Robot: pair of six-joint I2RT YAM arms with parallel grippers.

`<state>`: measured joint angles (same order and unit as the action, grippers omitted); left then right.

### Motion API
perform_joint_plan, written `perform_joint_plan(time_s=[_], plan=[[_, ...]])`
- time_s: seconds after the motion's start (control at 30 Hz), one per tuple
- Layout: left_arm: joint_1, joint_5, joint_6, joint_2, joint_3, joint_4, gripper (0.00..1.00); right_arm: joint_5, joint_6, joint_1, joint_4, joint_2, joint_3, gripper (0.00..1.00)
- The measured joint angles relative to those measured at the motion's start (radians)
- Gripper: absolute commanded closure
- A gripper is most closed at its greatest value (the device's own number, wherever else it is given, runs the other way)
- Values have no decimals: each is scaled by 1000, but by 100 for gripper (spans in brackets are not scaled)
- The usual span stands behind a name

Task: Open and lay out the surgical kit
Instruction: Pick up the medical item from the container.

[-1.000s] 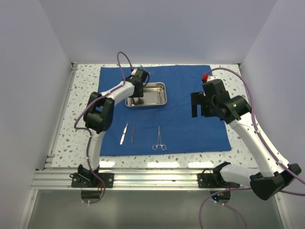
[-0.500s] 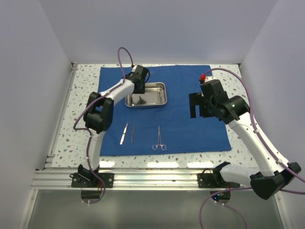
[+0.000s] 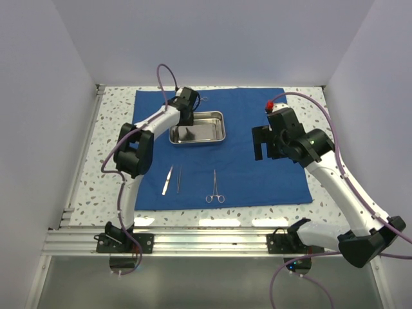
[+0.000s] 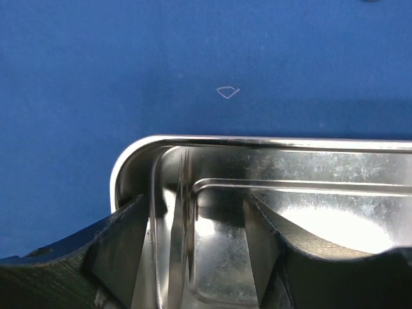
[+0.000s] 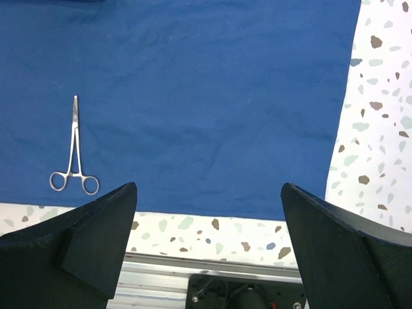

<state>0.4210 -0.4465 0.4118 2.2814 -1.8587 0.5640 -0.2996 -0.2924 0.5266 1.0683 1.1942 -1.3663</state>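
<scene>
The royal-blue cloth wrap (image 3: 251,122) (image 4: 193,58) (image 5: 212,84) lies spread flat on the table. At its back left stands the shiny steel tray (image 3: 223,127) (image 4: 257,140). My left gripper (image 3: 187,114) (image 4: 194,198) hovers open over the tray's left end. Both fingers are inside the left wall, and it holds nothing. Two slim tweezers (image 3: 168,179) (image 3: 179,178) and a ring-handled clamp (image 3: 215,187) (image 5: 74,151) lie side by side on the cloth's near part. My right gripper (image 3: 266,143) (image 5: 207,187) hangs wide open and empty above the cloth's right side.
Speckled tabletop (image 3: 109,148) (image 5: 380,96) borders the cloth on all sides. An aluminium rail (image 3: 212,241) (image 5: 161,267) runs along the near edge, carrying both arm bases. White walls close in the left, back and right.
My left gripper has opened wider and drawn up and back from inside the tray to its left end. The right arm has drifted slightly left.
</scene>
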Motion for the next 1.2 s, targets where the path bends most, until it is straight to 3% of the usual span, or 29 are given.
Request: perform_joint_plan(time_s=[0.33, 0.63, 0.83, 1.07, 1.2], plan=[[-4, 58, 39, 11, 30, -32, 39, -24, 12, 29, 0, 4, 0, 1], [-52, 121, 85, 13, 66, -125, 48, -28, 21, 45, 0, 4, 0, 1], [-73, 118, 85, 13, 88, -176, 68, -32, 25, 53, 0, 5, 0, 1], [-85, 111, 88, 10, 105, -216, 100, -34, 25, 58, 0, 25, 0, 1], [-86, 110, 90, 10, 106, -223, 100, -49, 26, 58, 0, 30, 0, 1]])
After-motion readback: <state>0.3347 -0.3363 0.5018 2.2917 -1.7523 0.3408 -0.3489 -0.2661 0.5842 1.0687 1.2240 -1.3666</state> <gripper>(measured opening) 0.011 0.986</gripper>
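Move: The medical item stands thin and upright along the tray's left wall, between the left hand's open fingers: its middle is about 2 cm left, level fore and aft, and 3 cm below. The tray's middle is some 6 cm to the hand's right. The scissors on the cloth lie about 13 cm ahead and 5 cm right. From the right hand the item is roughly 26 cm ahead, 26 cm left and well below. The left fingers close from well open to shut on the medical item's far part, inside the tray's far left corner. Before that the hand sinks about 2 cm with a slight draw back and to the right, then slides some 3 cm forward and 2.5 cm left along the wall, rolling its left side down about 10 degrees. ##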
